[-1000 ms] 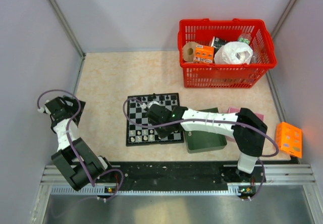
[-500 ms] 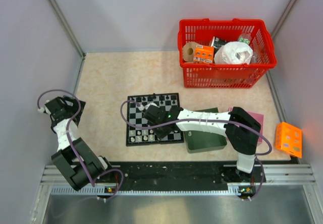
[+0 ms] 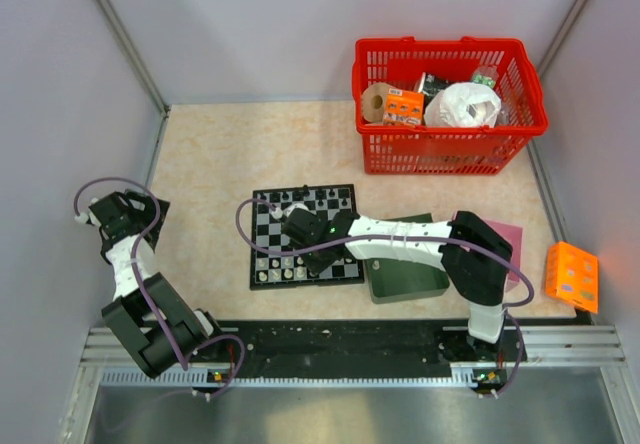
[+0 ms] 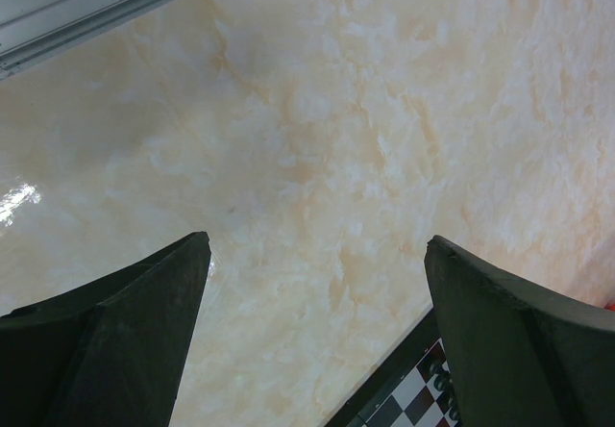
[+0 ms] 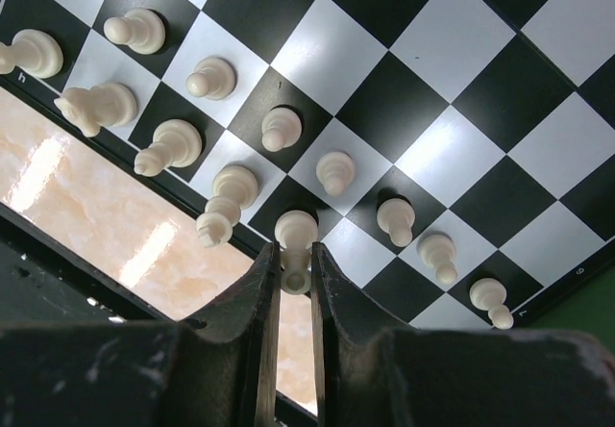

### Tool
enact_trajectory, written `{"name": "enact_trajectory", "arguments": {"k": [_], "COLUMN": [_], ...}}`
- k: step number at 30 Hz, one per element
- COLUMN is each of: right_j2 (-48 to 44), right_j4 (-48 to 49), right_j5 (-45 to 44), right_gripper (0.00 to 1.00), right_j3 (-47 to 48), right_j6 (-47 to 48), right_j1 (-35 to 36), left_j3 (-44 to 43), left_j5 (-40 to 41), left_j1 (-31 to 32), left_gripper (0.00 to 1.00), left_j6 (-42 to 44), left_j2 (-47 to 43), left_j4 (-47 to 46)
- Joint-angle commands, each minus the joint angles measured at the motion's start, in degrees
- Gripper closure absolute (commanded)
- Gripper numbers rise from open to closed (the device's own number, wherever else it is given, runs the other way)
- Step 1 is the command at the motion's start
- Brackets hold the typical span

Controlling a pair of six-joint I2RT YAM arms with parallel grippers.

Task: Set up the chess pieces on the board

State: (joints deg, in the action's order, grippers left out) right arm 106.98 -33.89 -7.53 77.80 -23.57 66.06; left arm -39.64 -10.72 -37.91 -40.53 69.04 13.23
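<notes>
The board [image 3: 268,226] lies in the middle of the table, with black chess pieces [image 3: 300,199] along its far side and whitish ones [image 3: 280,264] along its near side. My right gripper [image 3: 308,260] reaches across the board's near rows. In the right wrist view this gripper [image 5: 295,271] is shut on the top of a whitish piece [image 5: 296,230] over a black square in the board's [image 5: 384,110] edge row, beside several other whitish pieces [image 5: 335,170]. My left gripper [image 4: 317,254] is open over bare table at the far left [image 3: 125,209]. Only a corner of the board [image 4: 408,403] shows in its view.
A red basket [image 3: 450,154] of packages stands at the back right. A dark green tray [image 3: 405,274] lies just right of the board under the right arm, with a pink box [image 3: 512,234] and an orange object [image 3: 572,276] further right. Walls close both sides.
The right gripper has shifted a little to the left along the board's near rows, still shut on the piece. The left arm has not moved.
</notes>
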Motion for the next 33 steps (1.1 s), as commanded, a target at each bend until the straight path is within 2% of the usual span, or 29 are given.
{"name": "enact_trajectory", "arguments": {"k": [1, 4, 14, 21, 27, 33], "right_j2": [0.78, 0.95, 0.25, -1.94, -10.81, -23.64], "right_j4": [1.63, 1.63, 1.55, 1.37, 1.37, 2.16], "right_j5": [-1.0, -1.35, -0.12, 0.59, -6.52, -11.45], "right_gripper": [0.87, 0.86, 0.72, 0.69, 0.49, 0.44], "right_j3": [2.88, 3.06, 2.88, 3.23, 0.69, -7.47], "right_j6": [0.72, 0.72, 1.42, 1.78, 0.46, -3.31], "right_j1": [0.56, 0.56, 0.65, 0.56, 0.12, -4.44], "left_j3": [0.44, 0.61, 0.88, 0.7, 0.79, 0.44], "left_j5": [-0.35, -0.18, -0.44, -0.35, -0.18, 0.44], "left_j1": [-0.58, -0.59, -0.59, -0.59, -0.5, -0.67], "left_gripper": [0.01, 0.01, 0.01, 0.01, 0.01, 0.01], "left_j6": [0.02, 0.19, 0.1, 0.19, 0.28, 0.63], "left_j2": [-0.57, -0.66, -0.66, -0.74, -1.09, -1.27], "left_j4": [-2.77, -2.69, -2.95, -2.78, -2.51, -1.72]}}
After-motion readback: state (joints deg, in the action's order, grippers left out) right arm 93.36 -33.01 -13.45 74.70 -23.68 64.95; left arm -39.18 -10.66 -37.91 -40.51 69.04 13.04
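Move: The right hand already holds a white chess piece over the fifth back-rank square from the left, which lies roughly 3 cm below and about 1 cm to the left. The fourth back-rank piece stands some 4 cm to the hand's left, the fifth pawn about 3 cm ahead and 1 cm left, and the sixth pawn 3 cm ahead and 2 cm right. From the left hand the square is about 36 cm right, 14 cm back and 9 cm below. Ease the right gripper barely half a centimetre left and forward to set the white piece on its square beside the fourth back-rank piece, then hold there while the fingers open and let it go. Once they are clear, lift quickly by about 8 cm, drifting some 2 cm forward and to the right and tilting the fingertips roughly 10 degrees outward, with the fingers still opening to just over half. ##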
